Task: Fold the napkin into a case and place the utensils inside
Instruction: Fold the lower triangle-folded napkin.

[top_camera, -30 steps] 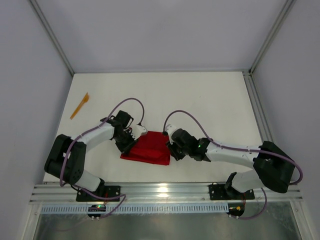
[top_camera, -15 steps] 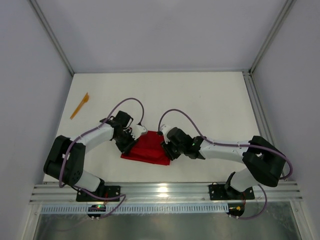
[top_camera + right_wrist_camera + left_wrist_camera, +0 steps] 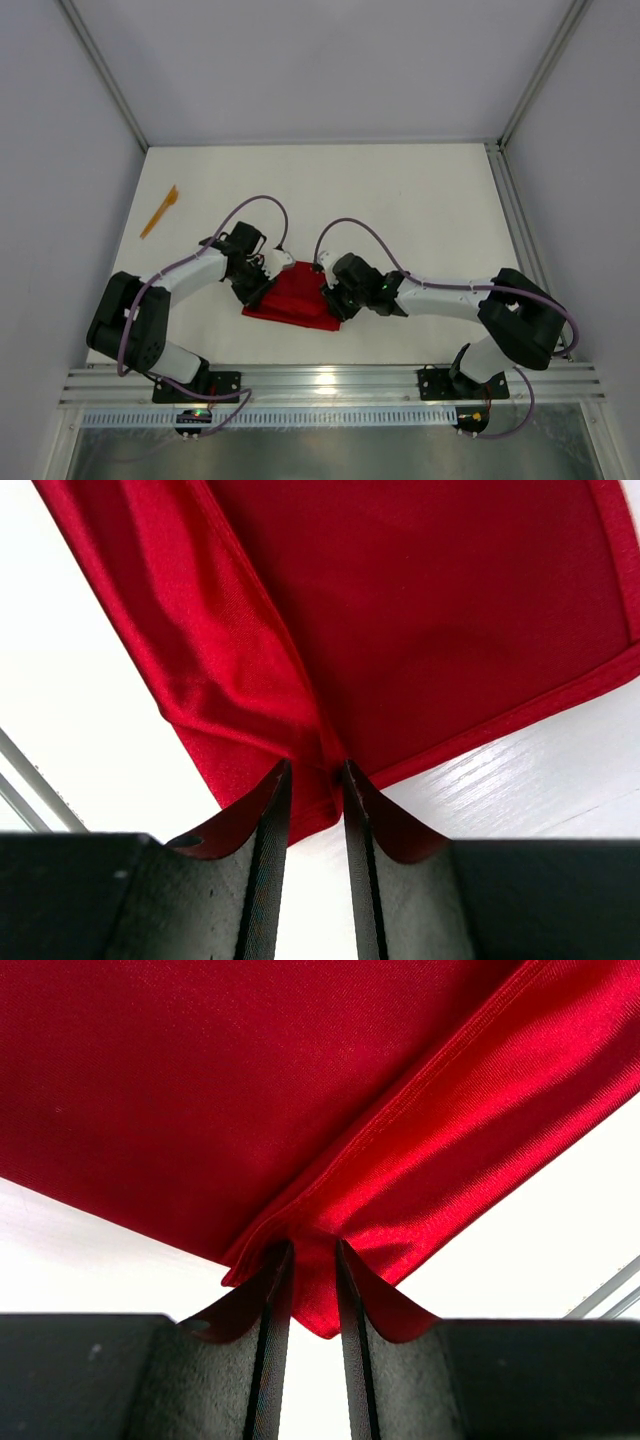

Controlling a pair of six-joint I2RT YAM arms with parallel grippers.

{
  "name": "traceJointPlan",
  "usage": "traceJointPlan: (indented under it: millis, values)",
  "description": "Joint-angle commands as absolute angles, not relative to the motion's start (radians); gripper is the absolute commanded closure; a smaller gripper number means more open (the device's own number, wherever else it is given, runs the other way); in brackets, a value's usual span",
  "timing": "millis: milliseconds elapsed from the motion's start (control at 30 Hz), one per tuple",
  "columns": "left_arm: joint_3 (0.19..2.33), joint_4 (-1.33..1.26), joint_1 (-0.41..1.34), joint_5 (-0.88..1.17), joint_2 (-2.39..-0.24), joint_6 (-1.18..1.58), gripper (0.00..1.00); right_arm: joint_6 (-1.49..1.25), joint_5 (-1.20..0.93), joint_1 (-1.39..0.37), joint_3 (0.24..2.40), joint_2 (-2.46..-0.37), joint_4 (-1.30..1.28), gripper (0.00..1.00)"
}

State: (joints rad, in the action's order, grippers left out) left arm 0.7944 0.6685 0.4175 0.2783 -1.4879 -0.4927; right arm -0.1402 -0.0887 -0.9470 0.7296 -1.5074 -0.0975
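Observation:
The red napkin [image 3: 295, 296] lies folded on the white table between my two grippers. My left gripper [image 3: 268, 272] is at its left corner; in the left wrist view the jaws [image 3: 312, 1250] are part open at a folded corner of the napkin [image 3: 300, 1080]. My right gripper [image 3: 333, 297] is at the right edge. In the right wrist view its jaws [image 3: 315, 770] are part open over the corner of the napkin [image 3: 420, 610], with the cloth not yet pinched between the fingers. One orange utensil [image 3: 160, 211] lies far left by the wall. No other utensil shows.
White walls and metal posts enclose the table [image 3: 420, 200] on three sides. A metal rail [image 3: 330, 380] runs along the near edge by the arm bases. Purple cables loop above both wrists.
My right arm has slid left onto the napkin's right corner and its jaws are still part open over the cloth. The left gripper has stayed part open in place.

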Motion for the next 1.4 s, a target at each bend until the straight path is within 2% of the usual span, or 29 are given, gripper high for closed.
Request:
traceJointPlan:
  millis: [0, 433, 600, 800, 967, 1367]
  values:
    - [0.749, 0.560, 0.420, 0.270, -1.526, -0.502, 0.73, -0.161, -0.132, -0.946, 0.716, -1.485, -0.067, 0.69]
    - [0.747, 0.558, 0.420, 0.270, -1.525, -0.503, 0.73, -0.143, -0.075, -0.910, 0.733, -1.497, -0.109, 0.69]
    - [0.744, 0.557, 0.420, 0.268, -1.525, -0.505, 0.73, -0.163, -0.192, -0.874, 0.703, -1.477, -0.068, 0.84]
    - [0.742, 0.551, 0.422, 0.258, -1.532, -0.506, 0.73, -0.160, -0.337, -0.819, 0.663, -1.457, -0.020, 0.93]
    - [0.741, 0.551, 0.420, 0.253, -1.529, -0.508, 0.73, -0.091, -0.497, -0.808, 0.653, -1.468, 0.054, 0.97]
    - [0.736, 0.555, 0.420, 0.256, -1.519, -0.517, 0.73, -0.052, -0.794, -0.672, 0.563, -1.483, 0.209, 0.97]
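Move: The right end of the napkin's folded flap lies between the right hand's parted fingertips, roughly straight below by 1 cm. The napkin's near right corner is some 3 cm back, level sideways; the middle of the main panel is about 6 cm ahead and 10 cm left, both about 2 cm lower than this hand. From the left hand, at the flap's other end, that right end is some 20 cm right and 3 cm back, about level in height. Right hand pinches the flap's right end and draws it roughly 2 cm back, tilting some 25 degrees. ##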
